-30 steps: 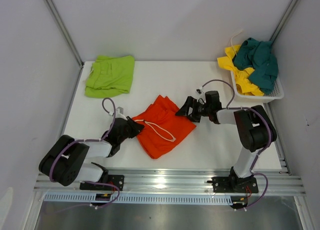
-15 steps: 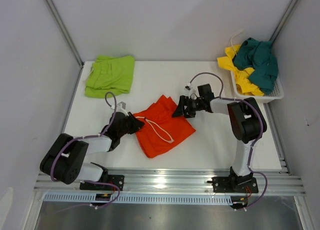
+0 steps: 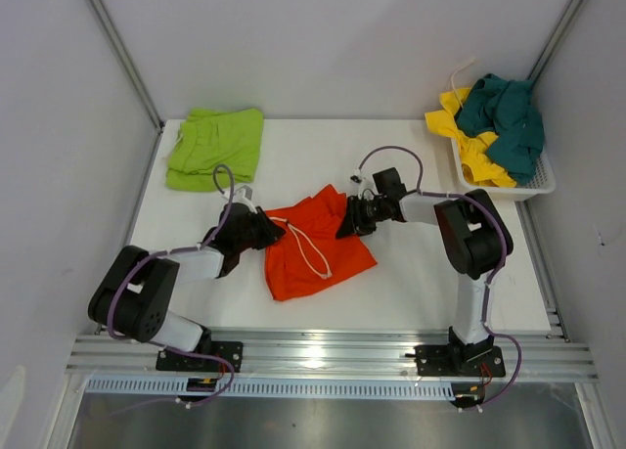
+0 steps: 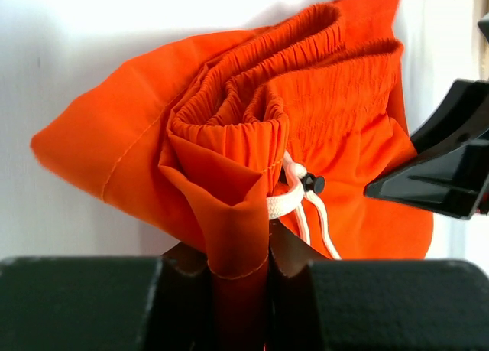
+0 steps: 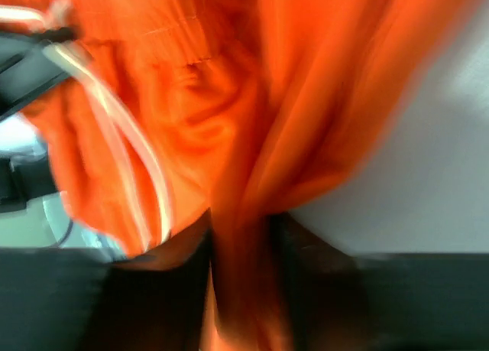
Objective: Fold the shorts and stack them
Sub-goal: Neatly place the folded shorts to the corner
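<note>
The orange shorts [image 3: 315, 248] lie bunched at the table's middle, their white drawstring [image 3: 311, 255] on top. My left gripper [image 3: 270, 230] is shut on their left edge; in the left wrist view a fold of the orange shorts [image 4: 229, 121] is pinched in the left gripper [image 4: 238, 251]. My right gripper [image 3: 348, 220] sits on their right edge. The right wrist view is blurred, but the orange shorts [image 5: 229, 99] run down between the right gripper's [image 5: 243, 240] closed fingers. A folded lime green pair [image 3: 215, 148] lies at the back left.
A white mesh basket [image 3: 536, 186] at the back right holds yellow shorts [image 3: 469, 146] and dark teal shorts [image 3: 509, 121]. Grey walls close in the table on the left, back and right. A metal rail [image 3: 313, 351] runs along the near edge.
My right gripper has moved left onto the orange shorts' right edge and closed on the cloth. My left gripper shifted up with its edge, so the shorts bunched narrower.
</note>
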`<action>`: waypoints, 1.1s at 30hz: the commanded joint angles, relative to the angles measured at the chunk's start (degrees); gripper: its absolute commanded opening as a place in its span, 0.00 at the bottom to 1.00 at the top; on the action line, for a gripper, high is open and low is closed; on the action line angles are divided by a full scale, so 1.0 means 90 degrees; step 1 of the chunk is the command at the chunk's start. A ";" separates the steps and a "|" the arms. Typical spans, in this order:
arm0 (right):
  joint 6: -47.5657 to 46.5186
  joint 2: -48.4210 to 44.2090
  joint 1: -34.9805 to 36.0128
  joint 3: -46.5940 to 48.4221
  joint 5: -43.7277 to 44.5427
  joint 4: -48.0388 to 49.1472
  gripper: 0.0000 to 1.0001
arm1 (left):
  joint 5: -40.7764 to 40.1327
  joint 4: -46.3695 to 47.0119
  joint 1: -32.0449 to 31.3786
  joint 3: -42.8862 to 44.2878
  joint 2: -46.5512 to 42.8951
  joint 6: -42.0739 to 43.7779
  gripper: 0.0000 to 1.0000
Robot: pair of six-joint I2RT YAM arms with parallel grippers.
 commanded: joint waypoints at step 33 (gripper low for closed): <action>0.3111 0.2665 0.0674 0.4646 0.1096 0.2479 0.00 | 0.0609 -0.4422 0.1744 0.7799 0.3804 0.1697 0.00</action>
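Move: The left hand already holds the left waist edge of the orange shorts, low over the table. The folded green shorts lie about 25 cm ahead and 19 cm to its left. The middle of the orange shorts is some 5 cm back and 11 cm right of the left hand; the dangling drawstring end is about 12 cm back and 14 cm right. For the right hand, its fingers half shut at the cloth's right side, that middle is 5 cm back and 8 cm left. The right fingers finish shutting on the right side of the orange shorts, dipping nearly 1 cm as they pinch, while the left keeps its pinch. Both then carry the shorts forward and up towards the green pile: the left hand some 22 cm out, drifting left late, the right 16 cm out and 12 cm left, turning clockwise about 15 degrees. Both rise 6 to 8 cm. ##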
